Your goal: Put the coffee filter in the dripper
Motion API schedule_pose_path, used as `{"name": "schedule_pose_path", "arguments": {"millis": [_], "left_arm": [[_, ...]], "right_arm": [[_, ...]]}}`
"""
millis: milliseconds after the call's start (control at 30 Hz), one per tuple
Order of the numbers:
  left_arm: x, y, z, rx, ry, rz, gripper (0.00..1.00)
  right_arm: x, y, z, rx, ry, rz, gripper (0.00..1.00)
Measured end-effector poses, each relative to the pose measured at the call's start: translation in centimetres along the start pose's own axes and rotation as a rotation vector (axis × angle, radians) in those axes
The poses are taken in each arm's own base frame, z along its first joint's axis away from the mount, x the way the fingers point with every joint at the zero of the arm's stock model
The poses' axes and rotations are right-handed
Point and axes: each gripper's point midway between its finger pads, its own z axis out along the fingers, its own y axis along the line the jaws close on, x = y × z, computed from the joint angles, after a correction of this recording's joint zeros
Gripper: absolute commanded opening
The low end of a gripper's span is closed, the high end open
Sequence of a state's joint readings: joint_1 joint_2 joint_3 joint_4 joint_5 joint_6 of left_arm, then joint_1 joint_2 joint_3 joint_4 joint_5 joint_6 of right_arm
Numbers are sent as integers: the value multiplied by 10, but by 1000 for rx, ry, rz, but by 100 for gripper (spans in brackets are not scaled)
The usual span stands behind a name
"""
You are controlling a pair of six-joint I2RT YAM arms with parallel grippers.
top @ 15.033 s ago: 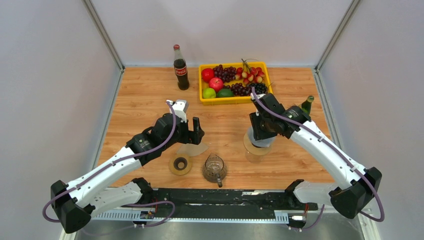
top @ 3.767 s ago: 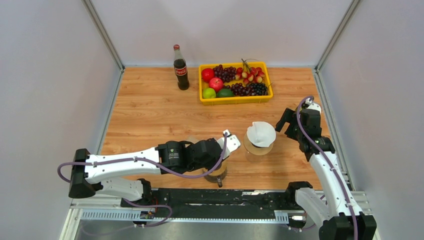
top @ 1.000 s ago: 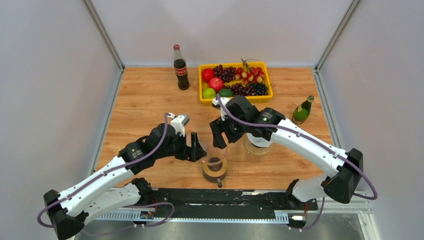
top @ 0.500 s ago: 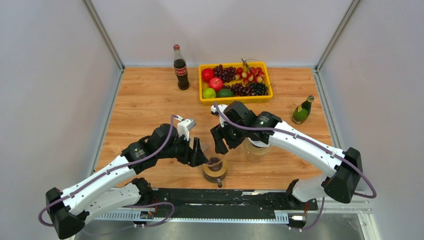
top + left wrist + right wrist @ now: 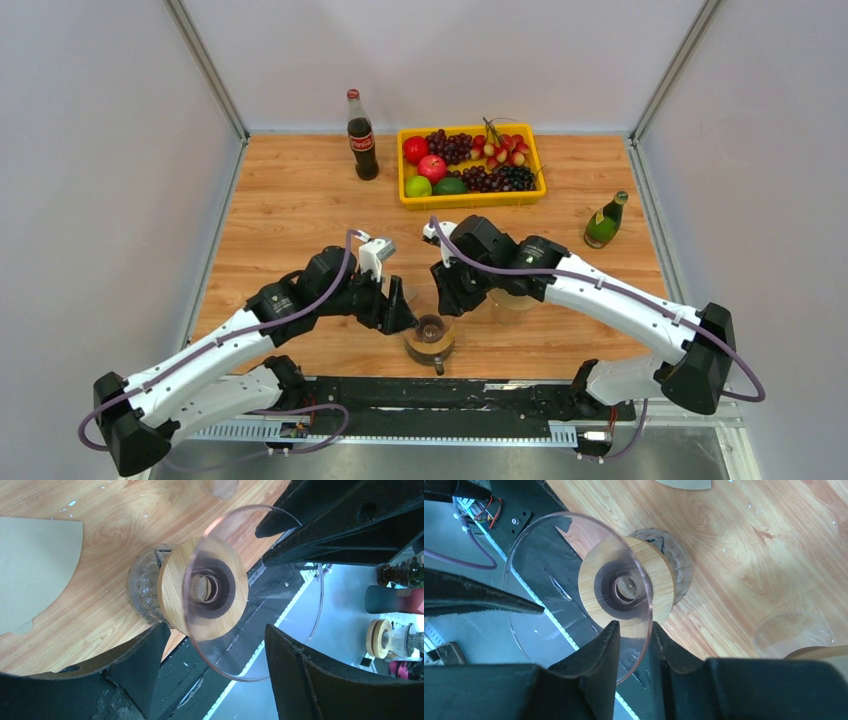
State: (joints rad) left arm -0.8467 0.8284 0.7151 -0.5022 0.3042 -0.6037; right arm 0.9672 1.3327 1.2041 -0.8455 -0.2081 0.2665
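The dripper (image 5: pixel 430 332), a clear glass cone with a wooden collar (image 5: pixel 175 595), sits on a small glass server (image 5: pixel 140 587) near the table's front edge. My left gripper (image 5: pixel 395 305) is open, its fingers wide on either side of the cone's left rim (image 5: pixel 216 630) without touching it. My right gripper (image 5: pixel 447 298) straddles the opposite rim (image 5: pixel 635 625) with narrow jaws. One finger is against the glass and a small gap shows at the other. The coffee filter (image 5: pixel 35 570), flat brown paper, lies on the wood left of the dripper; its edge (image 5: pixel 684 484) shows in the right wrist view.
A second dripper (image 5: pixel 515 300) stands partly under my right arm, its clear rim (image 5: pixel 794 635) beside the first. A cola bottle (image 5: pixel 361 135) and a yellow fruit tray (image 5: pixel 470 201) stand at the back, a green bottle (image 5: pixel 603 222) at the right. The black front rail (image 5: pixel 440 395) runs just in front of the server.
My right gripper has moved left over the dripper's rim and its jaws have narrowed somewhat. My left gripper has slid toward the table's front edge, closer to the cone, and narrowed slightly.
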Motion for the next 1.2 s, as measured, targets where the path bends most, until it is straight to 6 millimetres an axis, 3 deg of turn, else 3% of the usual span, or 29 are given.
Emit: {"name": "schedule_pose_path", "arguments": {"millis": [267,933,1200], "left_arm": [[-2,-2,4,13,1,1,71],[3,-2,12,10,35,-52,38],[2,4,14,-24,26,-91,29]], "right_arm": [[6,5,-4,-41,-44,-8,19],[3,-2,7,-13,-89,24,0],[1,-4,10,1,-94,46,0]]}}
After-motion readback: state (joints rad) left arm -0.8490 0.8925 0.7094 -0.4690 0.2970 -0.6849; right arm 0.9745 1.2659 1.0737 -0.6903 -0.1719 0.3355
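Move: The clear dripper cone stands in its wooden collar on the glass carafe, its middle about 4 cm right, 2 cm ahead and 4 cm below the left hand. The collar is roughly 8 cm below that hand and the carafe about 13 cm, both under the cone; the brown filter paper lies some 15 cm ahead, 4 cm left and 17 cm down. From the right hand, the cone's middle is about 3 cm left, level front to back, 4 cm lower; the filled dripper is 9 cm ahead, 14 cm right. The clear cone's rim is taken between the two hands: the right fingers, already part closed, shut on its right side, while the left fingers narrow around its left side from wide to under half open. Both hands sink about 1 cm, the right after easing back slightly and then coming forward again; the left edges about 1 cm to the right and tips down some 5 degrees. ##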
